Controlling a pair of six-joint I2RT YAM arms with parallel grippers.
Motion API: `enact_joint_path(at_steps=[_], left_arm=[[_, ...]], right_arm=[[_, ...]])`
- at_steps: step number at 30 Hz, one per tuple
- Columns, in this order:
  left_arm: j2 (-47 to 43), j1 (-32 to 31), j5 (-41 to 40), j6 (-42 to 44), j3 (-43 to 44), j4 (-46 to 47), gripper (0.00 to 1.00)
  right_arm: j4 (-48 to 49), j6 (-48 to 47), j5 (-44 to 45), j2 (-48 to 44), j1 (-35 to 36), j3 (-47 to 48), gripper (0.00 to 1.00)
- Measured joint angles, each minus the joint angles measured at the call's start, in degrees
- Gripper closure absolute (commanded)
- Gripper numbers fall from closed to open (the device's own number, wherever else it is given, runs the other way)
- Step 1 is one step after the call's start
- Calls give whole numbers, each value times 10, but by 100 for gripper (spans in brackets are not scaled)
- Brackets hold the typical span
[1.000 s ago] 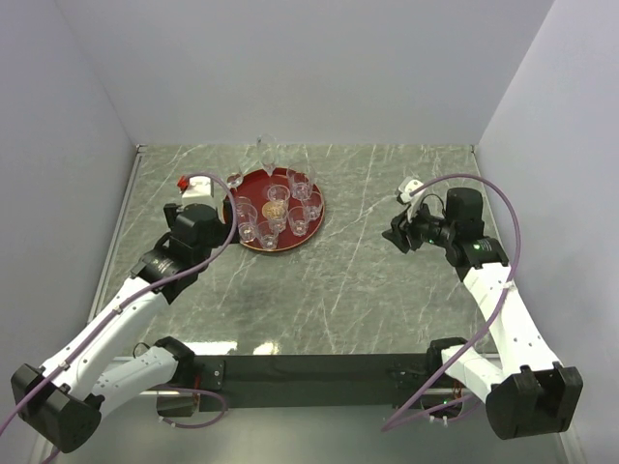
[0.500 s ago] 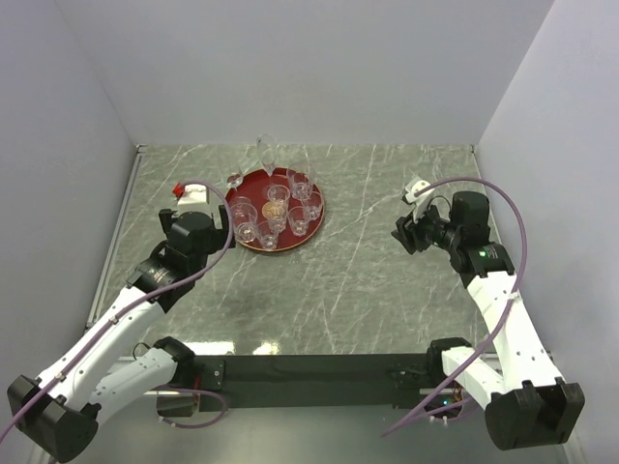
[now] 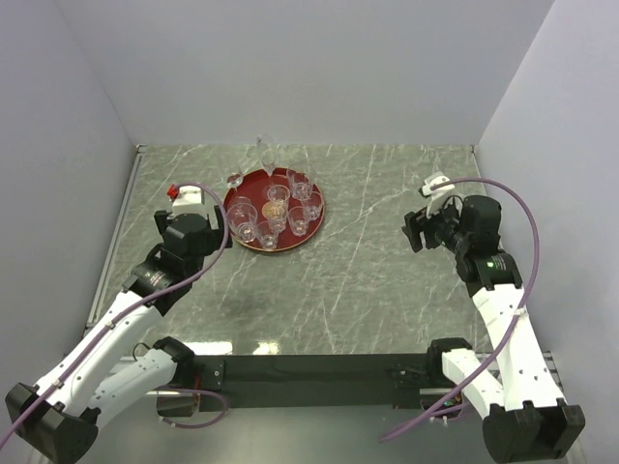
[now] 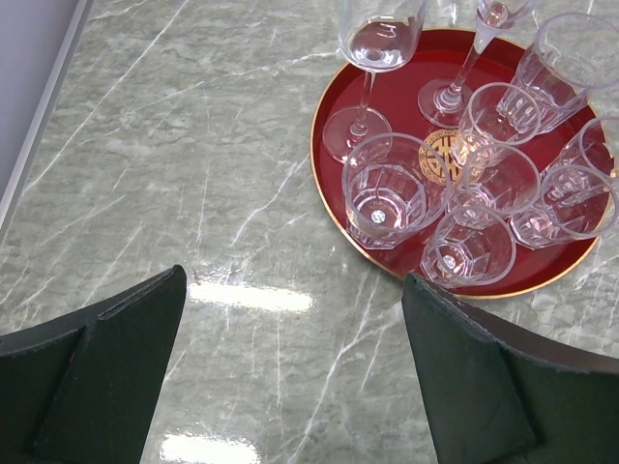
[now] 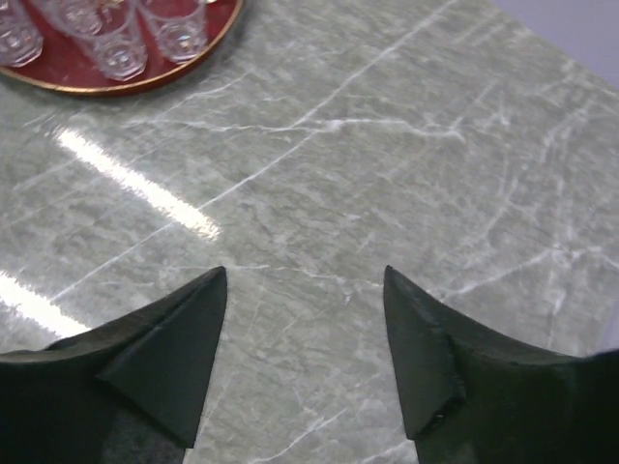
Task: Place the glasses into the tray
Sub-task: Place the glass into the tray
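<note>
The round dark-red tray (image 3: 253, 187) with a gold emblem sits at the back left of the marble table. All the clear glasses (image 3: 276, 215) that I see stand inside its rim. In the left wrist view the tray (image 4: 406, 106) holds several short tumblers (image 4: 387, 198) and two stemmed glasses (image 4: 372, 48). My left gripper (image 3: 211, 230) hovers just left of the tray, open and empty (image 4: 290, 290). Far off at the right, my right gripper (image 3: 414, 232) is open over bare marble (image 5: 305, 275). The tray's edge (image 5: 68, 72) shows at the upper left of the right wrist view.
The table's left metal edge (image 4: 39, 116) runs close to my left arm. Grey walls close in the table at the back and both sides. Marble (image 3: 368, 261) stretches between the tray and my right gripper.
My left arm has barely moved beside the tray. My right arm has swung right and back, and its jaws have spread wider.
</note>
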Motion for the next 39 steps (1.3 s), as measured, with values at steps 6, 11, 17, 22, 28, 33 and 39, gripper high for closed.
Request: enact_joint_path(at_steps=[6, 11, 17, 22, 28, 33, 39], left_arm=[[-4, 5, 0, 0, 0, 0, 1], [-5, 10, 0, 0, 0, 0, 0], [-5, 11, 0, 0, 0, 0, 1], [-5, 13, 0, 0, 0, 0, 1], [-5, 14, 0, 0, 0, 0, 1], [-5, 15, 0, 0, 0, 0, 1], [-5, 15, 0, 0, 0, 0, 1]], right_arm=[[24, 57, 59, -23, -2, -7, 5], [43, 110, 107, -39, -5, -20, 3], [66, 162, 159, -40, -5, -26, 2], [78, 202, 207, -45, -6, -29, 1], [88, 231, 235, -52, -7, -30, 1], [92, 240, 243, -54, -7, -37, 1], [97, 240, 258, -55, -7, -45, 1]])
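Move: The tray, already filled with glasses, has its middle about 33 cm to the left of the empty right hand, some 18 cm ahead and 20 cm below. The glass at its right rim stands roughly 23 cm to the right hand's left and 18 cm ahead. From the idle left hand, the tray's middle lies about 17 cm to the right, 18 cm ahead and 20 cm below. The tray of glasses is left behind as the empty right hand draws away from it, some 6.5 cm to the right and rising a couple of centimetres over bare table. On the way the wrist turns clockwise about 30 degrees until the fingers point nearly straight forward, its left side tips up somewhat, and the part-open fingers spread fully. Nothing is touched. ##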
